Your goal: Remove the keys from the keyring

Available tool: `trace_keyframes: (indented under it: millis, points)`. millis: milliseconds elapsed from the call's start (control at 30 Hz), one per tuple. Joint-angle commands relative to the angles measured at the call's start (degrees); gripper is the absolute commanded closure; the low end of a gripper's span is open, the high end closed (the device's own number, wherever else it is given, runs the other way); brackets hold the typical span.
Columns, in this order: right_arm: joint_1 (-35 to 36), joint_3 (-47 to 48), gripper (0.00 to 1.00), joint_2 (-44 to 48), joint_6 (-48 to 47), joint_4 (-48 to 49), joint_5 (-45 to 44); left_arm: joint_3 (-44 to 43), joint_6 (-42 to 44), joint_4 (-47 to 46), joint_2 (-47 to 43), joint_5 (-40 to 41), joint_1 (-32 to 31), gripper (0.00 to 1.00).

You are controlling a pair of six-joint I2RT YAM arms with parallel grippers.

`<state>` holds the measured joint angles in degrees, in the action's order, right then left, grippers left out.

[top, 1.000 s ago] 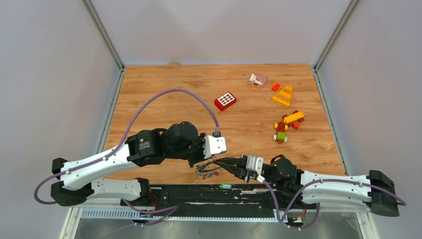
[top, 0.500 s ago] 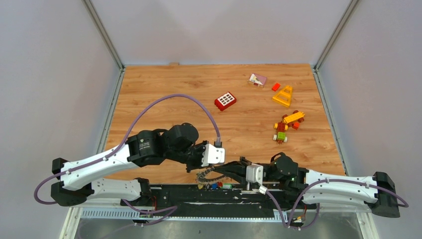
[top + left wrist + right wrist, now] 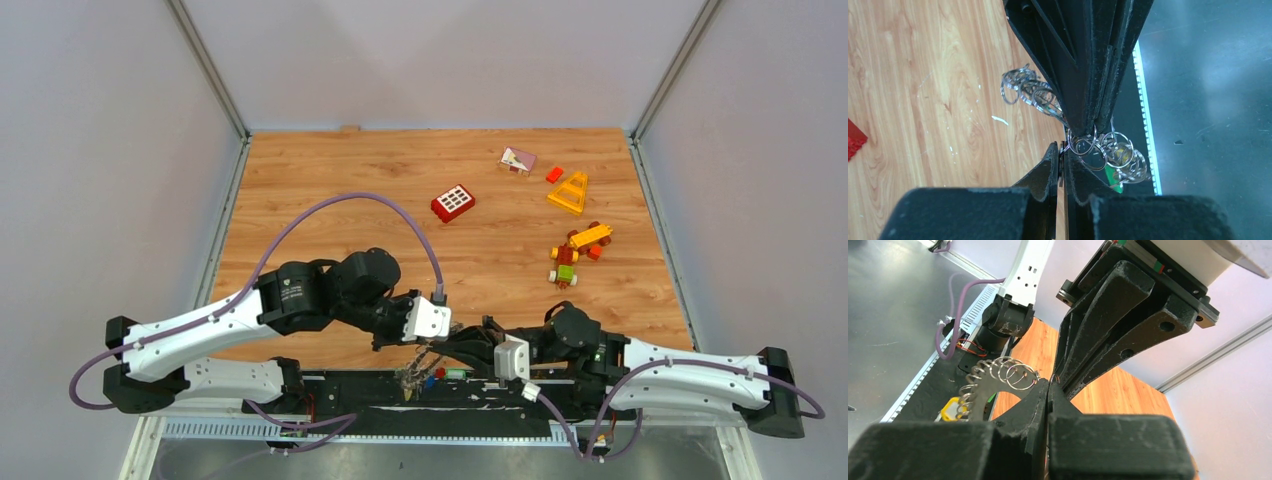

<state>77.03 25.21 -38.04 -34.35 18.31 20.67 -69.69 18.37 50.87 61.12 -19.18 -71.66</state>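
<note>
The keyring [image 3: 980, 397] shows as a dark grey arc threaded with small wire rings [image 3: 1013, 372], and its end runs into my right gripper [image 3: 1048, 385], which is shut on it. My left gripper [image 3: 1063, 149] is shut on a thin edge of the same ring, tip to tip with the right gripper [image 3: 1087, 127]. Keys [image 3: 418, 376] with red and blue heads dangle below the two grippers over the black base strip; a yellow key head [image 3: 950, 409] hangs from the arc. From above, the left gripper [image 3: 418, 346] and right gripper [image 3: 440, 350] meet at the table's near edge.
Toy bricks lie farther back on the wooden table [image 3: 330, 180]: a red windowed brick [image 3: 453, 203], a yellow triangle [image 3: 569, 193], a pink-white piece [image 3: 517, 160], a small red brick [image 3: 554, 174] and a toy vehicle [image 3: 572, 255]. A purple cable [image 3: 340, 200] arches over the left arm.
Both grippers have drawn back together toward the near edge, carrying the keyring off the wood to above the black base strip. The keys now dangle lower.
</note>
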Motion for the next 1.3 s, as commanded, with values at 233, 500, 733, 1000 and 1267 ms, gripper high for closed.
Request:
trace_keyframes:
  millis: [233, 500, 733, 1000, 1267]
  points:
    - [0.1, -0.8, 1.00, 9.1, 2.5, 9.6, 0.1, 3.5, -3.1, -10.6, -6.5, 6.4, 0.0, 1.00]
    - [0.1, -3.1, 1.00, 10.8, 4.6, 10.4, -2.0, 3.1, -3.6, -10.5, -8.3, 9.2, 0.1, 1.00]
    - [0.1, -4.1, 1.00, 11.2, 5.4, 10.3, -4.2, 2.4, -3.6, -10.2, -8.4, 10.5, 0.1, 1.00]
    - [0.1, -5.2, 0.85, 10.9, 6.0, 6.9, -7.4, -0.4, -2.8, -8.8, -8.7, 15.9, 0.0, 1.00]
    - [0.1, -5.7, 0.64, 9.7, 8.1, 8.2, -9.3, -2.0, -2.2, -6.8, -7.8, 17.5, 0.0, 1.00]
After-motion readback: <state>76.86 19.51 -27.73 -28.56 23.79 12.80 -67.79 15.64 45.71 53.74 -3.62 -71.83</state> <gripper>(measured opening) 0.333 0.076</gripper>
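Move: The keyring hangs between the meeting hands, its middle about 2 cm back, 1 cm left and 4 cm below the left fingertips. From the right fingertips that is some 3 cm back, 1 cm left and 4 cm down. Its yellow tag hangs about 5 cm back, 3 cm left and 4 cm below the right tips. The loose green tag at the table edge lies roughly level with them, 3 cm right and 20 cm below. Both hands still grip the keyring, the right seemingly by a small ring; they rise together, the left about 4 cm with a 15-degree wrist tilt, the right some 3 cm up and to the right. The right then holds nearly still and opens about a third, letting go. The left keeps its pinch and carries the keyring about 3 cm forward and slightly left, away from it. ##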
